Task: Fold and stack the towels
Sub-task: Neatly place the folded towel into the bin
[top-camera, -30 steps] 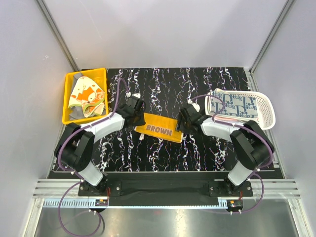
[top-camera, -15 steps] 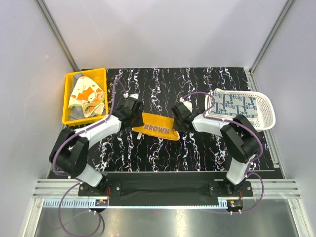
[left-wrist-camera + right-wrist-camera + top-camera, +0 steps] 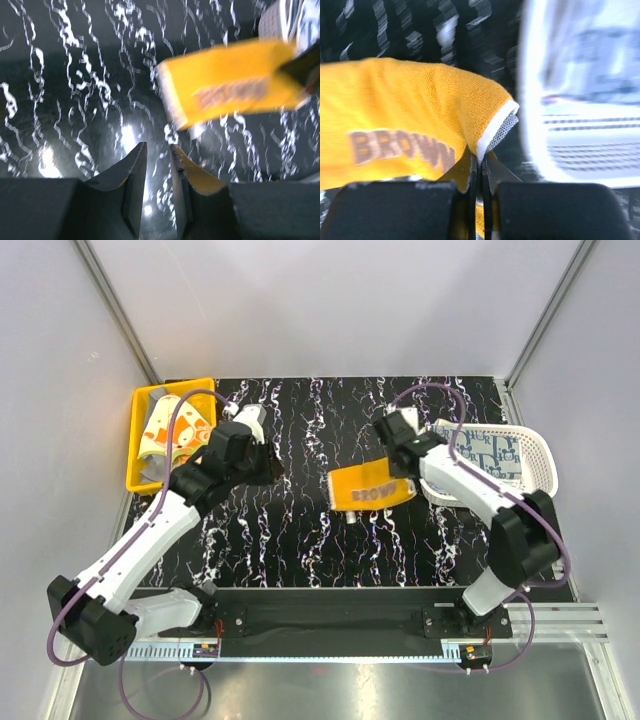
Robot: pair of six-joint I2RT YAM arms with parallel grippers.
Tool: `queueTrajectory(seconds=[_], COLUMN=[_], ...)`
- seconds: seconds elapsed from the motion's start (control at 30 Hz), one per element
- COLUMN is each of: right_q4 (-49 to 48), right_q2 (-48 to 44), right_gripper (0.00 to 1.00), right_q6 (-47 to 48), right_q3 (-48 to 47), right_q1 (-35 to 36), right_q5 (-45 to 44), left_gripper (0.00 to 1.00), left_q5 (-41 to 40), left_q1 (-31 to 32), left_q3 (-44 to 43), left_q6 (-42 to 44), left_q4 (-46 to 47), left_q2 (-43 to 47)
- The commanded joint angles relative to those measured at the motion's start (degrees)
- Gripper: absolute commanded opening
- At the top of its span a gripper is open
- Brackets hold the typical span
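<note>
The orange-yellow towel [image 3: 368,488] lettered BROWN hangs folded from my right gripper [image 3: 407,478], lifted off the black marbled table just left of the white basket. In the right wrist view the gripper [image 3: 480,160] is shut on the towel's [image 3: 405,105] white-edged corner. My left gripper [image 3: 271,468] is left of the towel and apart from it. In the left wrist view the left gripper [image 3: 157,147] is empty, its jaws a narrow gap apart, with the towel [image 3: 230,75] ahead. A blue-white patterned towel [image 3: 485,450] lies in the basket. An orange-white towel [image 3: 175,430] lies in the yellow bin.
The yellow plastic bin [image 3: 140,483] stands at the table's back left, also holding a grey cloth [image 3: 152,468]. The white slotted basket [image 3: 535,485] stands at the right and shows in the right wrist view [image 3: 580,100]. Grey walls enclose the table.
My right gripper has lifted the orange-yellow towel and carried it right toward the basket. My left gripper has let go of it and drawn back left toward the bin.
</note>
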State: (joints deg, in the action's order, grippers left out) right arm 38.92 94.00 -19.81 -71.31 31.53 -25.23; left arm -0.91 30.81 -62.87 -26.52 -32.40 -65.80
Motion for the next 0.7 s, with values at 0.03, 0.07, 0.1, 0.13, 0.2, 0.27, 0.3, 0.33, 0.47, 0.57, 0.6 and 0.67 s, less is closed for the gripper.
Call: queueTrajectory(seconds=[0.03, 0.07, 0.1, 0.13, 0.2, 0.27, 0.3, 0.33, 0.47, 0.57, 0.6, 0.67], right_q4=[6.0, 6.0, 6.3, 6.2, 5.3, 6.2, 6.4, 6.8, 7.7, 8.5, 9.0, 9.3], right_q2=[-5.8, -5.9, -6.0, -6.4, -7.0, -7.0, -6.8, -6.6, -7.2, -6.9, -6.7, -6.5], right_gripper=[0.00, 0.00, 0.00, 0.00, 0.00, 0.00, 0.00, 0.00, 0.00, 0.00, 0.00, 0.00], right_q6=[9.8, 12.5, 13.4, 15.5, 17.8, 19.6, 21.4, 22.0, 24.4, 25.5, 25.7, 26.1], right_q3=[-5.9, -6.6, -7.3, -8.8, -9.8, -12.2, -13.5, -14.4, -17.8, -20.5, -22.0, -23.3], right_q1=[-3.9, -5.4, -6.3, -7.2, -9.9, -11.4, -12.5, -13.2, -15.6, -17.7, -18.1, -18.7], right_q5=[-8.5, -9.2, -9.5, -9.5, -9.2, -9.3, -9.7, -9.7, -9.2, -8.8, -8.5, -8.1], left_gripper=[0.30, 0.30, 0.30, 0.30, 0.30, 0.30, 0.30, 0.30, 0.30, 0.29, 0.29, 0.29], left_q5=[3.6, 3.8, 3.8, 3.8, 3.5, 3.7, 3.9, 4.1, 4.5, 4.6, 4.3, 3.9], left_q1=[0.2, 0.2, 0.2, 0.2, 0.2, 0.1, 0.2, 0.2, 0.2, 0.1, 0.1, 0.1], left_q3=[-1.1, -1.0, -0.9, -0.8, -0.5, 0.0, 0.1, 0.2, 0.7, 0.6, 0.6, 0.8], left_q6=[5.2, 5.6, 6.0, 6.6, 7.1, 7.3, 7.3, 7.3, 7.4, 7.8, 8.1, 8.3], left_q4=[-5.7, -5.7, -5.9, -6.1, -5.8, -5.6, -5.2, -5.1, -4.4, -4.3, -4.6, -4.7], left_q2=[2.1, 2.4, 2.8, 2.8, 3.0, 2.7, 2.6, 2.3, 1.6, 1.4, 1.4, 1.4])
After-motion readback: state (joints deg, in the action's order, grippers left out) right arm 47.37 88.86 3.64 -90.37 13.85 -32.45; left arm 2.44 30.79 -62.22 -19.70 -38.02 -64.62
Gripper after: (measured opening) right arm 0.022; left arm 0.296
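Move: About 16 cm to the right of the right hand, 4 cm farther out and some 6 cm lower, lies the middle of the white bin. The blue towel stacked in it is around 14 cm right, 5 cm ahead and 5 cm down. Hanging from the shut right fingers, the yellow towel has its middle some 7 cm to their left, 1 cm back and 4 cm below. From the left hand the bin is roughly 40 cm right, 8 cm ahead and 19 cm lower. Lifting the yellow towel, still pinched by its right end, the right hand climbs about 15 cm while swinging about 14 cm right and 5 cm forward, over the rim to above the white bin. Its wrist tilts steadily by some 20 degrees, left side dropping and fingertips swinging up and outward; the fingers keep their grip. The empty left hand eases a little back and down. ##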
